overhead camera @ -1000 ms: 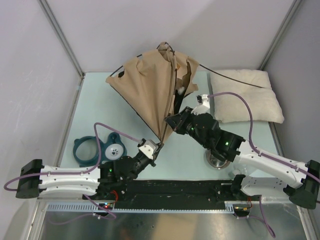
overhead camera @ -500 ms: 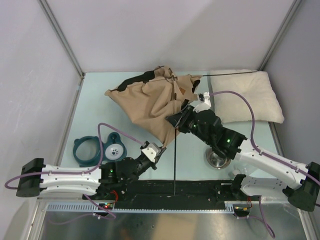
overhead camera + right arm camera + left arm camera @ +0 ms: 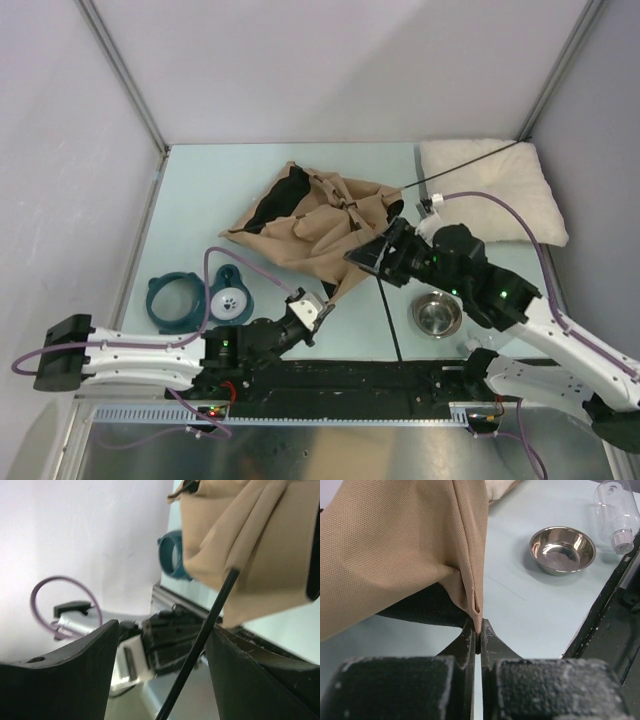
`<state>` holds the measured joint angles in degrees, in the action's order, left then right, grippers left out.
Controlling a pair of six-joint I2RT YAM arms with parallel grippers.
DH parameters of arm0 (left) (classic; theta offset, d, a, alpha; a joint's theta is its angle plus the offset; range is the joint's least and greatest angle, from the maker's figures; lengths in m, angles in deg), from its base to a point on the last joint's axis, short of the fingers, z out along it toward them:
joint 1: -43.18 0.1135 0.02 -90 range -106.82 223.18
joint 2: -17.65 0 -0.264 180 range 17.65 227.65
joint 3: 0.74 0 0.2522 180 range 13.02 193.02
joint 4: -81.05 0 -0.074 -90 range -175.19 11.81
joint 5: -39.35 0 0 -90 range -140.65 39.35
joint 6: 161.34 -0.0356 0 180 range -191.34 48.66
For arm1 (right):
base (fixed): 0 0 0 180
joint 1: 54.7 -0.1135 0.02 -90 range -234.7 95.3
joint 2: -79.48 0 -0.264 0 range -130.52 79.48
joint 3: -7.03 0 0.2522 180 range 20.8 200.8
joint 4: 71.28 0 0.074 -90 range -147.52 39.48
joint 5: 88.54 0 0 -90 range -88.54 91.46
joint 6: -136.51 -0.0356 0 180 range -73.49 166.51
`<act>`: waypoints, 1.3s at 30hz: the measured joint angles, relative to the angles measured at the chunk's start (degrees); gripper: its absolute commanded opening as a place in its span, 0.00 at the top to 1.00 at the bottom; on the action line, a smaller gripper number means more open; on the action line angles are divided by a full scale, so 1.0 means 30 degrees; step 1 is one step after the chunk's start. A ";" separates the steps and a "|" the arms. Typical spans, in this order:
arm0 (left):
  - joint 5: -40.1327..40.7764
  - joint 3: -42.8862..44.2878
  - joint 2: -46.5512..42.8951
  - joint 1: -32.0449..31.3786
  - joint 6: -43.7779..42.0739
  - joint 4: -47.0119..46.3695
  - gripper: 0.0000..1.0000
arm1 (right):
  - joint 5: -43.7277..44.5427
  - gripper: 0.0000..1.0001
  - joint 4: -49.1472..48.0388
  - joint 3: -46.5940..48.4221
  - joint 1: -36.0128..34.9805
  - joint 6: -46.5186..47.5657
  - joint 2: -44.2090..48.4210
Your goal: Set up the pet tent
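The pet tent lies slumped on the table as a crumpled tan heap with black lining showing at its left end. My left gripper is shut on the tent's near corner seam. My right gripper stands open at the tent's right edge. A thin black pole runs from there toward the near edge. In the right wrist view the pole passes loose between the spread fingers, close to the right one, below the tan fabric. Another pole lies across the pillow.
A cream pillow sits at the back right. A steel bowl is under my right arm. A teal ring dish and a white paw-print bowl lie at the left. A clear bottle shows in the left wrist view.
The tent has collapsed from a raised peak to a flat heap. My right gripper has opened and drawn back to the right, and the pole has dropped toward the near edge.
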<state>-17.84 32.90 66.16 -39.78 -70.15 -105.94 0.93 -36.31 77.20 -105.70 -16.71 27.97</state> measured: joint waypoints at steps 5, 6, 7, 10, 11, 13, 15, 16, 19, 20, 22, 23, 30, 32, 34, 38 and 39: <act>0.0000 0.0000 0.0488 0.0036 0.0160 0.0095 1.00 | -0.2382 0.25 0.1450 -0.0656 -0.0066 -0.1370 0.2419; 0.0000 0.0007 0.0612 0.0051 0.0189 0.0124 1.00 | -0.2878 0.25 0.1756 -0.0729 -0.0080 -0.1596 0.2841; 0.0000 0.0000 0.0721 0.0087 0.0233 0.0124 1.00 | -0.3424 0.25 0.2069 -0.0772 -0.0087 -0.1836 0.3213; 0.0000 0.0007 0.0976 0.0182 0.0386 0.0131 1.00 | -0.5049 0.25 0.2980 -0.0947 -0.0146 -0.2375 0.4146; 0.0000 0.0007 0.1042 0.0219 0.0466 0.0124 1.00 | -0.5617 0.25 0.3344 -0.1035 -0.0211 -0.2543 0.4481; 0.0000 0.0007 0.1137 0.0291 0.0546 0.0131 1.00 | -0.6623 0.29 0.4211 -0.1129 -0.0444 -0.2812 0.5187; 0.0007 0.0007 0.1239 0.0386 0.0641 0.0138 1.00 | -0.7300 0.33 0.5020 -0.1188 -0.0750 -0.3082 0.5931; 0.0007 0.0007 0.1268 0.0423 0.0670 0.0138 1.00 | -0.7614 0.36 0.5486 -0.1202 -0.0962 -0.3177 0.6368; 0.0036 0.0007 0.1370 0.0503 0.0823 0.0138 1.00 | -0.8240 0.43 0.6921 -0.1209 -0.1734 -0.3519 0.7803; 0.0095 0.0015 0.1413 0.0510 0.0874 0.0138 1.00 | -0.8335 0.45 0.7351 -0.1209 -0.2076 -0.3614 0.8262; 0.0197 0.0022 0.1494 0.0554 0.0998 0.0138 1.00 | -0.8429 0.51 0.8043 -0.1209 -0.2798 -0.3781 0.8874; 0.0270 0.0022 0.1530 0.0583 0.1071 0.0138 1.00 | -0.8422 0.56 0.8408 -0.1209 -0.3213 -0.3883 0.9071; 0.0699 0.0350 0.1887 0.0699 0.1188 0.0189 1.00 | -0.7766 0.65 0.9632 -0.1209 -0.6368 -0.4277 0.9224; 0.0809 0.0532 0.2025 0.0707 0.1188 0.0204 1.00 | -0.7468 0.65 0.9653 -0.1209 -0.7176 -0.4422 0.9224; 0.0889 0.0663 0.2149 0.0714 0.1195 0.0197 1.00 | -0.7227 0.64 0.9646 -0.1209 -0.7817 -0.4539 0.9224; 0.1005 0.0772 0.2397 0.0714 0.1297 0.0189 1.00 | -0.6878 0.69 0.9573 -0.1209 -0.8692 -0.4940 0.9231; 0.1005 0.0772 0.2426 0.0721 0.1304 0.0189 1.00 | -0.6768 0.72 0.9559 -0.1209 -0.8837 -0.5020 0.9245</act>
<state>-14.82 35.22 73.44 -37.62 -66.24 -105.38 -19.38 -7.63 73.57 -132.22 -31.77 55.71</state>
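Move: The near-side tail of the black tent pole runs back beneath the right hand; its stretch to be gripped lies some 20 cm back, 8 cm right and a few centimetres lower. The tent's spread middle is about 23 cm ahead and 6 cm left of this hand, the steel bowl 4 cm ahead and 21 cm right, both well below. From the left hand, that pole stretch is about 15 cm back, 16 cm right and 10 cm higher. With the tan fold still pinched, the left hand sinks about 2 cm and eases slightly forward. The right hand, fingers open around the pole, sweeps back along it towards its free end, about 24 cm back and 9 cm right at nearly level height, turning some 40 degrees counter-clockwise; late on the fingers narrow about the pole, not shut, and a touch can't be made out. ##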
